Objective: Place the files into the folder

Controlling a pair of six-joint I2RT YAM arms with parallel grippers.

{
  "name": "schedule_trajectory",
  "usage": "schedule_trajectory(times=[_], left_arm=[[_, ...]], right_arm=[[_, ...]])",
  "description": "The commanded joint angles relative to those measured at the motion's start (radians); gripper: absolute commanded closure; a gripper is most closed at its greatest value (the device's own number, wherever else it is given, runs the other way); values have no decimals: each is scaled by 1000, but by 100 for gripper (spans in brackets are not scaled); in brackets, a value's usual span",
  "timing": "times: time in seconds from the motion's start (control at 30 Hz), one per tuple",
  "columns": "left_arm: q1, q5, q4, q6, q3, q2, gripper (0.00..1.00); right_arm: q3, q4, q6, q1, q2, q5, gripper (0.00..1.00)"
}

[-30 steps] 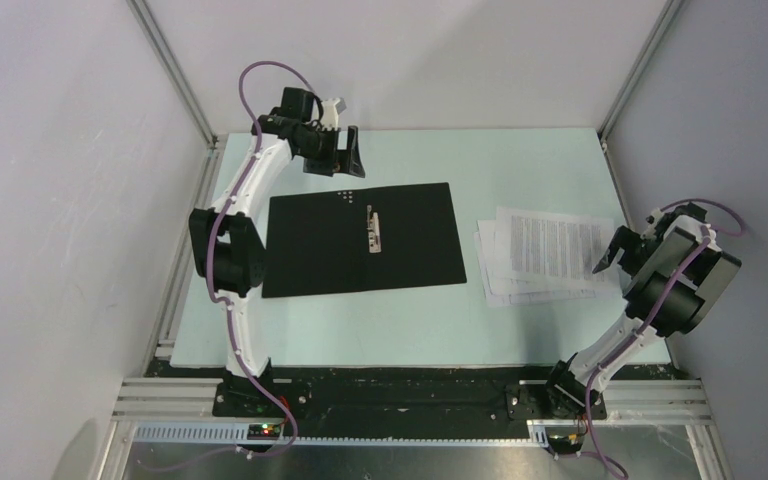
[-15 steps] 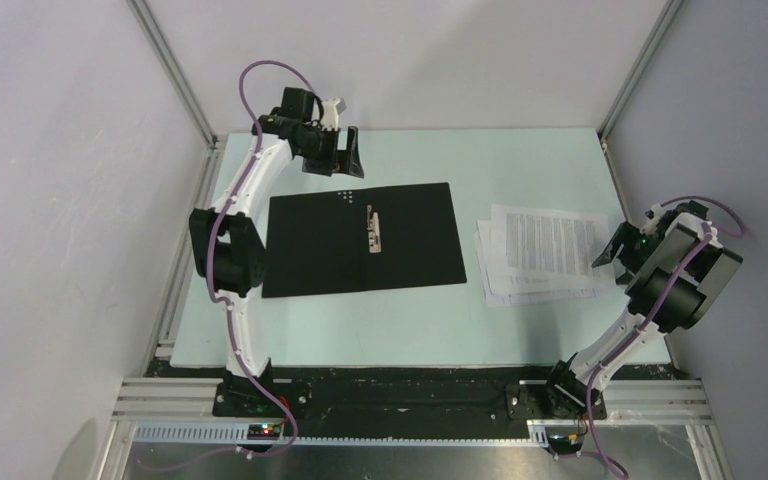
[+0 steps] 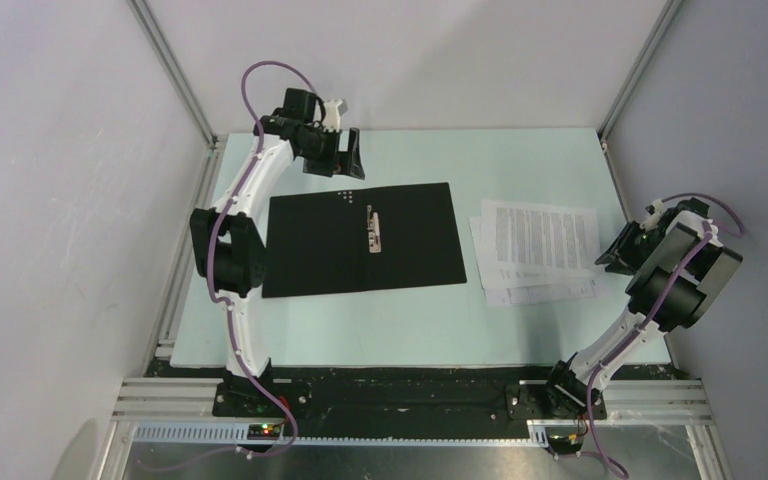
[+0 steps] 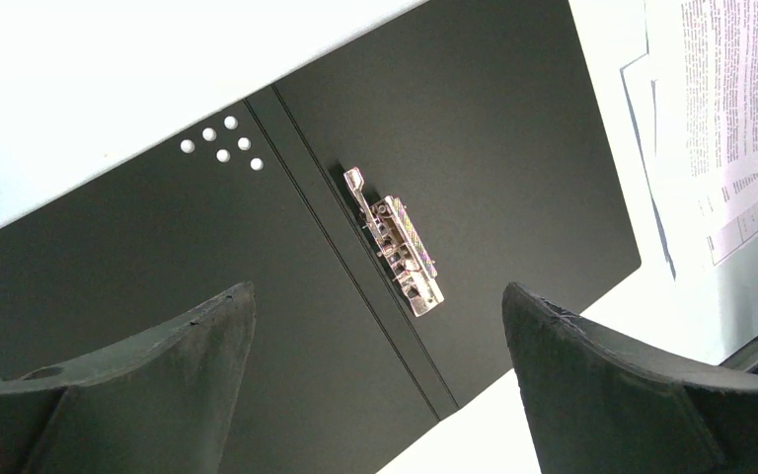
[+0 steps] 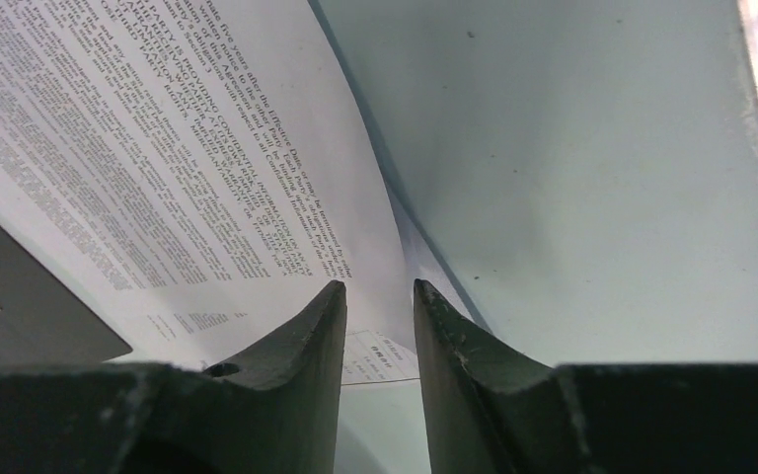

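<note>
The folder [image 3: 360, 240] lies open on the table, black inside facing up, with a metal clip [image 4: 400, 247] beside its hinge. The files [image 3: 538, 240], white sheets of small black print, lie fanned to its right. The top sheet bulges upward in the right wrist view [image 5: 158, 178]. My right gripper [image 3: 610, 255] sits low at the sheets' right edge. Its jaws stand narrowed with a gap [image 5: 379, 283], and a paper corner shows just past the tips. My left gripper [image 3: 345, 160] hovers wide open above the folder's far edge [image 4: 377, 287], holding nothing.
Grey walls and metal frame rails [image 3: 175, 75] enclose the pale green table [image 3: 520, 160] on three sides. The right table edge runs close behind my right gripper. Six small punched holes [image 4: 222, 143] mark the folder's far left part.
My right jaws have narrowed from wide open to a slim gap. The top sheet has slid left and away and bowed upward. The left arm has not moved.
</note>
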Motion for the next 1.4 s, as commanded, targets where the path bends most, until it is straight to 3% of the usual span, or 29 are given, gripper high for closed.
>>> schedule_trajectory(times=[0.0, 0.27, 0.33, 0.43, 0.53, 0.77, 0.9, 1.2, 1.37], left_arm=[[-11, -9, 4, 24, -8, -42, 2], [-26, 18, 5, 36, -38, -49, 2], [-33, 16, 3, 47, -49, -55, 2], [-36, 14, 2, 82, -52, -61, 2], [-38, 35, 1, 96, -42, -56, 2], [-110, 97, 1, 172, 28, -40, 2], [-224, -2, 42, 386, 45, -68, 1], [-369, -146, 294, 457, -38, -54, 0], [-439, -64, 301, 405, -20, -30, 0]], right_arm=[[41, 20, 41, -8, 17, -67, 65], [44, 15, 47, 20, 66, -173, 62], [47, 17, 49, 29, 77, -179, 68], [82, 9, 50, 39, 84, -189, 90], [132, -36, 29, 50, 70, -192, 100], [211, -181, -37, 94, -45, -242, 100], [223, -256, -30, 129, -85, -311, 100], [231, -346, -32, 130, -60, -486, 100], [278, -363, 5, 120, -66, -569, 100]])
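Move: The top sheet of the files lies with its middle about 15 cm to the right hand's left and 5 cm ahead, roughly 2 cm below; its near right corner is almost at the fingertips. The bottom sheet's middle is some 16 cm left and 1 cm ahead, the black folder's about 59 cm left and 6 cm ahead. From the left hand, the top sheet is around 47 cm right, 9 cm back and 16 cm below. The top sheet's near right corner is pinched as the right fingers close from part-open to shut while the hand edges forward and left, then lifted about 12 cm and carried farther left towards the folder. Meanwhile the wide-open left hand dips a little, then swings about 17 cm right and slightly back across the folder towards the sheets, turning clockwise some 35 degrees and tipping up. ##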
